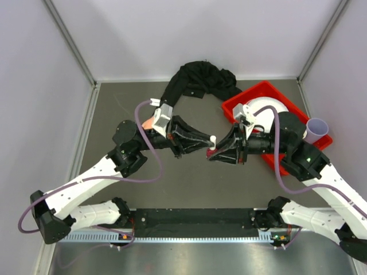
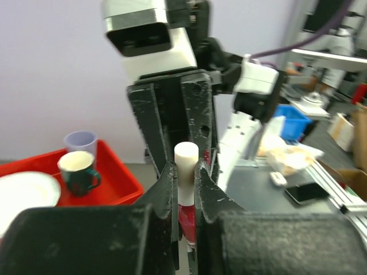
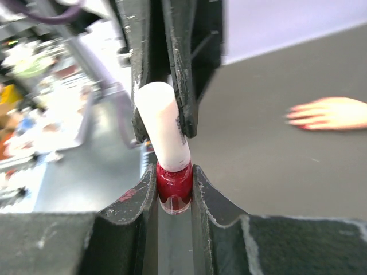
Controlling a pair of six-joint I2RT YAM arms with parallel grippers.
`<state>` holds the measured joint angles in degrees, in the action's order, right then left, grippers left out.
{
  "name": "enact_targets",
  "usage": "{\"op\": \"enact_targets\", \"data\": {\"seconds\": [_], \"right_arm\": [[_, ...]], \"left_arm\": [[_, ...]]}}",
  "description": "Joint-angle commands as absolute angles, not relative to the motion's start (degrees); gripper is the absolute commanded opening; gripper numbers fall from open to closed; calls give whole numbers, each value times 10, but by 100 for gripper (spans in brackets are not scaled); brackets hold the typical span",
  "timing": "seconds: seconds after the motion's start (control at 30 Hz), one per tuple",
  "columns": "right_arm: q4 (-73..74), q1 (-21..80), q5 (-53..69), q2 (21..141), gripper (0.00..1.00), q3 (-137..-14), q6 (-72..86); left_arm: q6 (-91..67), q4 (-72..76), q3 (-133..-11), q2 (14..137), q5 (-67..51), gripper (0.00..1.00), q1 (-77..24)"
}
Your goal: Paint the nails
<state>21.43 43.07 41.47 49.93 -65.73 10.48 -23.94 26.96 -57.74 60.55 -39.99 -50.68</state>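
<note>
A small red polish bottle [image 3: 174, 186] hangs above the table between both grippers. My right gripper [image 3: 174, 172] is shut on its red glass body. My left gripper [image 2: 184, 169] is shut on its white cap [image 2: 186, 157], which tilts slightly in the right wrist view. From above, the two grippers meet tip to tip at the table's middle, left gripper [image 1: 206, 145] and right gripper [image 1: 218, 153]. The peach mannequin hand [image 3: 330, 113] lies flat on the grey table, apart from the bottle. Its nails [image 3: 291, 114] are small and blurred. Its black sleeve [image 1: 200, 80] trails toward the back wall.
A red tray [image 1: 287, 94] at the back right holds a white plate [image 1: 264, 106], a lilac cup [image 1: 316, 129] and a dark green mug [image 2: 77, 169]. Side walls close in the table on the left, right and back.
</note>
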Motion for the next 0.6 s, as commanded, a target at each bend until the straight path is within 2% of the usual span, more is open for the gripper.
{"op": "enact_targets", "data": {"seconds": [0.0,0.17,0.2,0.23,0.3,0.33,0.4,0.43,0.57], "right_arm": [[41,425,482,487,0,-665,143],[36,425,492,482,0,-667,153],[49,425,485,481,0,-670,151],[58,425,483,483,0,-677,144],[99,425,463,487,0,-685,133],[116,425,453,490,0,-693,118],[141,425,427,494,0,-701,99],[162,425,418,495,0,-709,85],[206,425,351,502,0,-725,54]], "left_arm": [[-313,363,-547,626,-670,0,-514],[-331,367,-555,628,-656,2,-511],[-324,346,-560,626,-643,22,-507],[-298,291,-574,623,-616,32,-506],[-266,225,-591,608,-572,47,-502],[-233,166,-604,599,-543,58,-502],[-220,142,-610,571,-472,66,-502],[-217,142,-608,561,-456,84,-502],[-222,138,-602,512,-341,93,-503]]}}
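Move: The left fingers are already shut on the polish bottle's white cap; the bottle's red glass, still in the right fingers, sits straight below the left hand, about 4 cm down, and right at the right hand's own point. From the left hand the mannequin hand lies some 22 cm left, 21 cm ahead and 35 cm below; the red tray lies about 28 cm right, 23 cm ahead and 33 cm below. Draw both grippers back towards the bases together, about 3 cm, still holding cap and bottle. Then open the left fingers wide to let go of the white cap, sinking about 1.5 cm and easing slightly left, while the right gripper, keeping its hold, lifts the bottle and carries it forward again, ending some 3 cm higher. ##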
